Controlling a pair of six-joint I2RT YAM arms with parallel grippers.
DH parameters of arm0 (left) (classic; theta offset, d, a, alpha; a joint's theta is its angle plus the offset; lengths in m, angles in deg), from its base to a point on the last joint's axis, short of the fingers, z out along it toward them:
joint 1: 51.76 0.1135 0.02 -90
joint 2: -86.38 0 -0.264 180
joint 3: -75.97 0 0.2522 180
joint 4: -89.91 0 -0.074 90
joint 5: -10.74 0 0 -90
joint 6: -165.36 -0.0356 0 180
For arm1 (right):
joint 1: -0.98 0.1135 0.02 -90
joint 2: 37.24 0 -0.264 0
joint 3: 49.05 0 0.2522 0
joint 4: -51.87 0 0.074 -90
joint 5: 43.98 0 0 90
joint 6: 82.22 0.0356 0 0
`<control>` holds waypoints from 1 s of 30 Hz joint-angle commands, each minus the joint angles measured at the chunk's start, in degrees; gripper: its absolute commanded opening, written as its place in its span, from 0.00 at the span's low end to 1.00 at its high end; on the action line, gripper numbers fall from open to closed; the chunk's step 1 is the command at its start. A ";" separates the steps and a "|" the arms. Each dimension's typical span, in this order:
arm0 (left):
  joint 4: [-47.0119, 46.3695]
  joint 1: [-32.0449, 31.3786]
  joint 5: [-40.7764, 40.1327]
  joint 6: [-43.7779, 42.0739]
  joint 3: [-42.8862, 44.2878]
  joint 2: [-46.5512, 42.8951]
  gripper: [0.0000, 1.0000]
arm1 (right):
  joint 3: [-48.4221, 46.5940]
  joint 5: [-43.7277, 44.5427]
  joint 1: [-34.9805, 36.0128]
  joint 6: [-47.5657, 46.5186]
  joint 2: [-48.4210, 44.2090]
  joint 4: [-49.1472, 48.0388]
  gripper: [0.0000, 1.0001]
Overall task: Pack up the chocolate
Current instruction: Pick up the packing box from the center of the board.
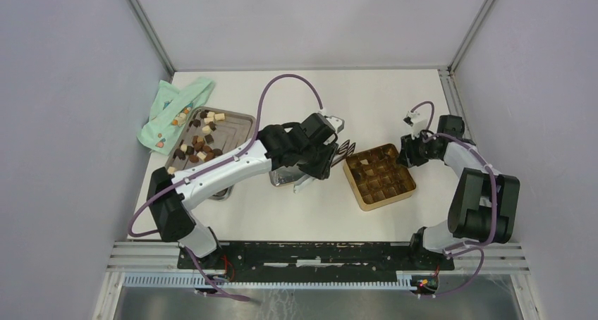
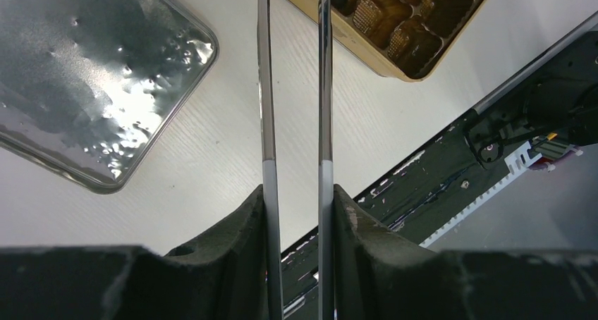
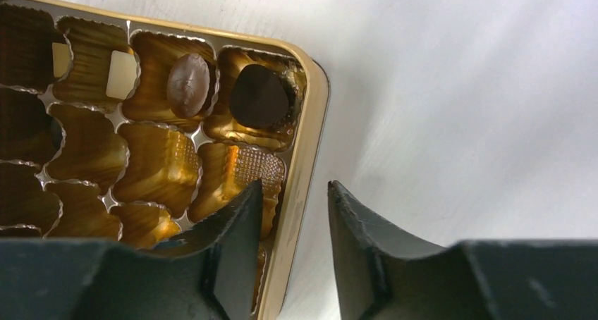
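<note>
Chocolate chunks [image 1: 201, 140], dark, brown and cream, lie heaped on a metal tray [image 1: 240, 122] at the left. The gold tin [image 1: 379, 177] sits right of centre. In the right wrist view its corner row holds a dark chocolate [image 3: 259, 94], a brown one [image 3: 187, 84] and a white one [image 3: 121, 73]. My left gripper [image 2: 296, 189] is shut on the long tweezers [image 2: 324, 87], whose tips run out of frame over the tin [image 2: 395, 34]; whether they hold anything is hidden. My right gripper [image 3: 295, 186] stands open astride the tin's rim [image 3: 310, 144], one finger inside and one outside.
A second, bare metal tray [image 2: 92, 87] lies under the left arm, just left of the tin. A green patterned bag [image 1: 173, 112] lies behind the chocolate tray at the far left. The black base rail [image 1: 317, 253] runs along the near edge.
</note>
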 commanded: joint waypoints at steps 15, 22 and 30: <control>-2.34 0.46 -3.42 0.45 -0.66 -4.63 0.40 | 1.65 2.52 2.30 -0.45 -5.53 -7.83 0.04; -4.07 0.51 -5.34 0.07 -1.56 -6.11 0.40 | 6.49 -0.89 1.85 3.05 -16.85 -14.52 0.00; -6.94 0.59 -9.33 -0.41 -3.89 -10.32 0.40 | 6.09 -3.60 1.83 6.73 -23.46 -17.63 0.00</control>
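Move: The packing box's right rim is already between the right gripper's open fingers; the box's middle lies about 7 cm to that hand's left, 4 cm back and 2 cm lower. The tips of the tongs hang some 15 cm left and 3 cm ahead of it, roughly 8 cm higher, and the empty metal tray lies about 31 cm left, 1 cm ahead. From the left hand, the box's middle is about 17 cm right, 3 cm back and 17 cm below. Ease the right gripper about 1 cm forward and slightly down while shutting its fingers fully to pinch the packing box's right rim, then raise it some 9 cm, tipping the fingers up and forward about 25 degrees. Draw the left gripper, still holding the tongs, about 3 cm left and up, away from the box. ##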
